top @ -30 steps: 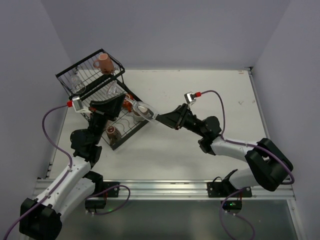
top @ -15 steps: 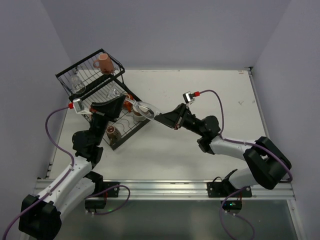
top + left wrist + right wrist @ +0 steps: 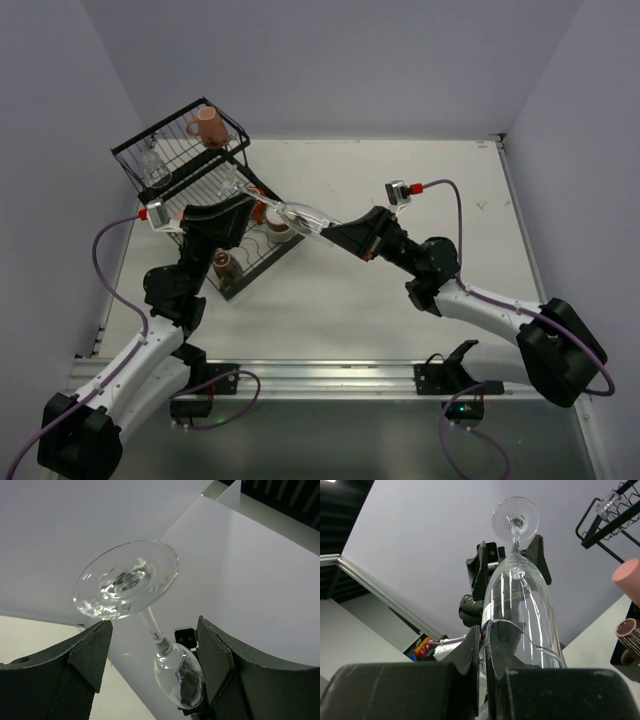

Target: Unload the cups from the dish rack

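Observation:
A clear stemmed glass (image 3: 296, 215) hangs on its side in the air between the two arms, just right of the black dish rack (image 3: 176, 158). My right gripper (image 3: 326, 231) is shut on the rim of its bowl (image 3: 520, 605), one finger inside and one outside. My left gripper (image 3: 247, 206) is open, its fingers either side of the stem and foot (image 3: 127, 577) without touching. A pink mug (image 3: 208, 127) sits in the raised basket with another clear glass (image 3: 154, 170). A brown cup (image 3: 222, 263) stands on the lower tray.
The rack fills the table's far left corner. An orange-red mug (image 3: 258, 197) sits by the rack's right edge under the held glass. White tabletop (image 3: 420, 170) stretches to the right. Walls close in on the left, back and right.
My left gripper has opened and let go of the glass's stem. My right gripper has shut on the bowl's rim and now carries the glass, which has shifted slightly right.

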Controlling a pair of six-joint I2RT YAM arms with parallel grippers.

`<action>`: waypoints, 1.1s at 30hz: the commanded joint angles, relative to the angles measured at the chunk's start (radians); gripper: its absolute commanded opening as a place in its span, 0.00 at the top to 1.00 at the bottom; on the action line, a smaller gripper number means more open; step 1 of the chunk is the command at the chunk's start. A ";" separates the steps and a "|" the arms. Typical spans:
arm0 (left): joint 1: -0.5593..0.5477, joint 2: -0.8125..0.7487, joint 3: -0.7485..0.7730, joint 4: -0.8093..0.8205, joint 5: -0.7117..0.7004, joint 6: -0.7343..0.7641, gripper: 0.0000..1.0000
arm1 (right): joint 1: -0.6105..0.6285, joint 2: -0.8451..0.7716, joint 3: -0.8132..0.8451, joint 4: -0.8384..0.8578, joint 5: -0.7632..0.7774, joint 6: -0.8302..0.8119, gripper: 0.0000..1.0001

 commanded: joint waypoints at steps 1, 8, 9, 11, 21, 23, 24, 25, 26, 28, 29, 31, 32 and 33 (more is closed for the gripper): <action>-0.007 -0.012 0.026 0.037 0.040 0.019 0.24 | 0.004 -0.083 0.031 0.213 0.060 -0.056 1.00; -0.008 -0.028 0.015 0.036 0.093 -0.014 0.00 | 0.003 -0.134 0.065 0.181 0.079 -0.055 1.00; -0.008 -0.038 0.014 0.036 0.104 -0.012 0.00 | 0.004 -0.138 0.069 0.175 0.079 -0.052 1.00; -0.008 -0.054 0.002 0.033 0.147 -0.001 0.00 | 0.004 -0.143 0.083 0.162 0.080 -0.052 1.00; -0.008 -0.342 0.006 -0.471 0.156 0.239 0.00 | -0.045 -0.212 0.046 -0.040 0.102 -0.144 1.00; -0.008 -0.359 0.032 -0.542 0.141 0.299 0.00 | -0.046 -0.235 0.054 -0.107 0.111 -0.177 1.00; -0.008 -0.356 0.048 -0.605 0.144 0.318 0.00 | -0.049 -0.241 0.059 -0.182 0.114 -0.208 1.00; -0.010 -0.353 0.086 -0.642 0.147 0.339 0.00 | -0.056 -0.258 0.069 -0.221 0.109 -0.228 1.00; -0.008 -0.347 0.107 -0.683 0.156 0.388 0.00 | -0.060 -0.270 0.074 -0.259 0.112 -0.243 1.00; -0.008 -0.336 0.159 -0.780 0.164 0.433 0.00 | -0.085 -0.293 0.109 -0.438 0.119 -0.311 1.00; -0.008 -0.334 0.175 -0.815 0.161 0.477 0.00 | -0.091 -0.319 0.135 -0.524 0.126 -0.341 1.00; -0.008 -0.331 0.213 -0.898 0.161 0.515 0.00 | -0.103 -0.339 0.221 -0.798 0.167 -0.469 1.00; -0.008 -0.333 0.219 -0.917 0.161 0.543 0.00 | -0.108 -0.346 0.267 -0.906 0.219 -0.516 1.00; -0.008 -0.333 0.229 -0.946 0.162 0.555 0.00 | -0.112 -0.347 0.301 -1.068 0.252 -0.602 1.00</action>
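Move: My right hand already pinches the rim of the upturned glass; the glass's middle is about 9 cm left, 3 ahead and 4 above. From my left hand, whose part-open fingers straddle the stem, it lies some 6 cm right and 2 ahead. The white cup in the rack stands 18 cm ahead of my left hand, 3 right and 33 below; the orange mug is 7 cm beyond that cup and 9 to its left. I open my left fingers fully and draw that hand back about 5 cm from the stem, then let it sink some 3 cm with a slight forward return, its left side rolling up. Keeping my pinch on the rim, I raise my right hand about 5 cm, easing back and right, then swing it forward and down while turning clockwise, carrying the glass away from the rack's cups. ##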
